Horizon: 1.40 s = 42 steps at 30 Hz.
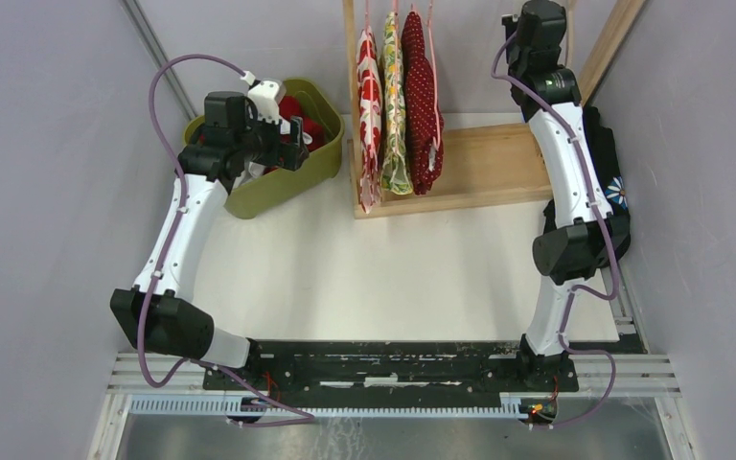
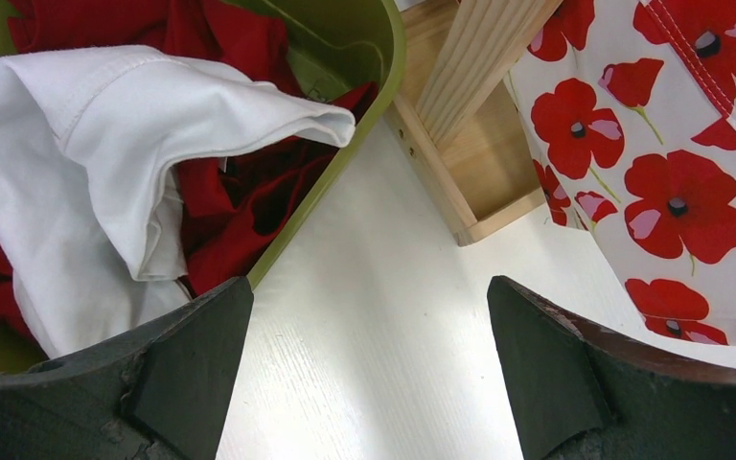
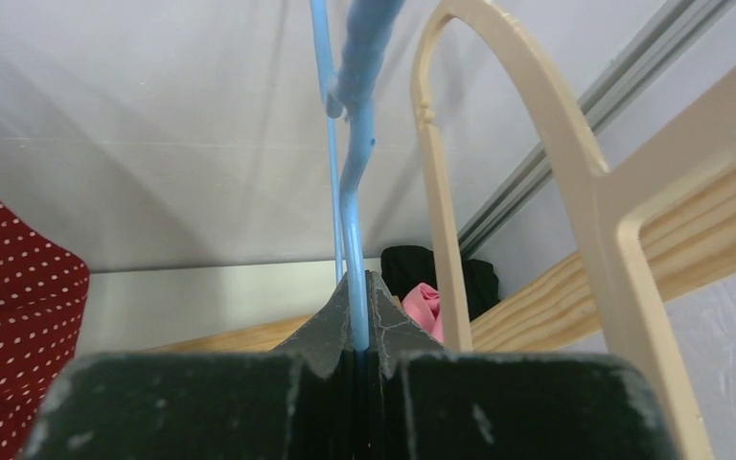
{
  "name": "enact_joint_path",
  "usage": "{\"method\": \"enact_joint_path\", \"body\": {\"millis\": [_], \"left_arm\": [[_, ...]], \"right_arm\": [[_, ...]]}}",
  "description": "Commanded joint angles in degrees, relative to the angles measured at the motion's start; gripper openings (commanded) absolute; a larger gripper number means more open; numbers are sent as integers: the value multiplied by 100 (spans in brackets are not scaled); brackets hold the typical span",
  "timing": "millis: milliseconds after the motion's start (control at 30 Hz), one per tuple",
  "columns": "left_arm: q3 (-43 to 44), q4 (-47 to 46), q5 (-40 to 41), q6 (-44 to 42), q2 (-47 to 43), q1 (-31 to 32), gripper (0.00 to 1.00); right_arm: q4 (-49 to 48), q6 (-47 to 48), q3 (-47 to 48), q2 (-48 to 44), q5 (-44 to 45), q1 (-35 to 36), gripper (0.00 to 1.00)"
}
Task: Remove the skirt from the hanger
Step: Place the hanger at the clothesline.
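Observation:
Three garments hang on hangers from the wooden rack (image 1: 489, 163): a poppy-print skirt (image 1: 369, 105), a yellow-green floral one (image 1: 395, 105) and a red dotted one (image 1: 424, 105). My right gripper (image 1: 537, 19) is raised at the rack's right end. In the right wrist view it (image 3: 356, 283) is shut on the thin wire of a blue hanger (image 3: 350, 182), and no cloth shows on that hanger. My left gripper (image 1: 297, 144) hovers open over the rim of the green bin (image 1: 331, 158). Its jaws (image 2: 369, 287) hold nothing, and the poppy-print skirt (image 2: 671, 163) hangs just to their right.
The bin (image 2: 383, 86) holds a white cloth (image 2: 86, 125) and red clothes. A beige hanger (image 3: 575, 163) hangs beside the blue one. The rack's post (image 2: 479, 67) stands close to the bin. Black cloth (image 1: 618, 192) lies at the table's right edge.

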<state>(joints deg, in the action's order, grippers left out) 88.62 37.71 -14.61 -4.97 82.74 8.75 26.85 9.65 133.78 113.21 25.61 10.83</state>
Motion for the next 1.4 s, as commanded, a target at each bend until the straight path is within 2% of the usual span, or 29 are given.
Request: {"method": "enact_joint_path", "body": {"millis": [0, 300, 467, 633, 1033, 1367], "left_arm": [[-9, -75, 67, -215, -141, 1, 99], [-23, -96, 34, -211, -91, -1, 99], [-81, -119, 20, -222, -86, 1, 99], [-82, -138, -10, -223, -96, -1, 99], [-146, -195, -92, -191, -157, -1, 99], [-303, -290, 57, -83, -276, 7, 99]], "right_arm": [[-151, -42, -91, -106, 93, -204, 1], [-186, -33, -314, -267, 164, -371, 2], [-207, -50, -418, -394, 172, -383, 31], [-165, -56, -479, -543, 48, -382, 43], [-144, -93, -1061, -1525, -283, -380, 53], [-113, -10, -1796, -2513, -494, -348, 55]]}}
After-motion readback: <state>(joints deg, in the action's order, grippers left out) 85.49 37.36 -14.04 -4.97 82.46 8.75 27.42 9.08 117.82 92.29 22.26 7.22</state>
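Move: The right hand holds the blue hanger by its near end; its place on the clothesline lies about 15 cm ahead, 4 to the right and 10 higher. The wooden hanger is just beyond that place, some 7 cm right and 14 ahead of the hand and 5 up; the dotted skirt hangs about 14 cm left, 7 back and 12 lower. From the left hand, the place is roughly 30 cm ahead, 43 right and 24 up. The blue hanger, still pinched in the right fingers, is carried about 3.5 cm right towards the wooden hanger. There the fingers open to about half, letting go of its near end as the hand sinks roughly 2 cm; the empty hand then draws back some 10 cm while rising about 8, its fingertips tipping up slightly. ##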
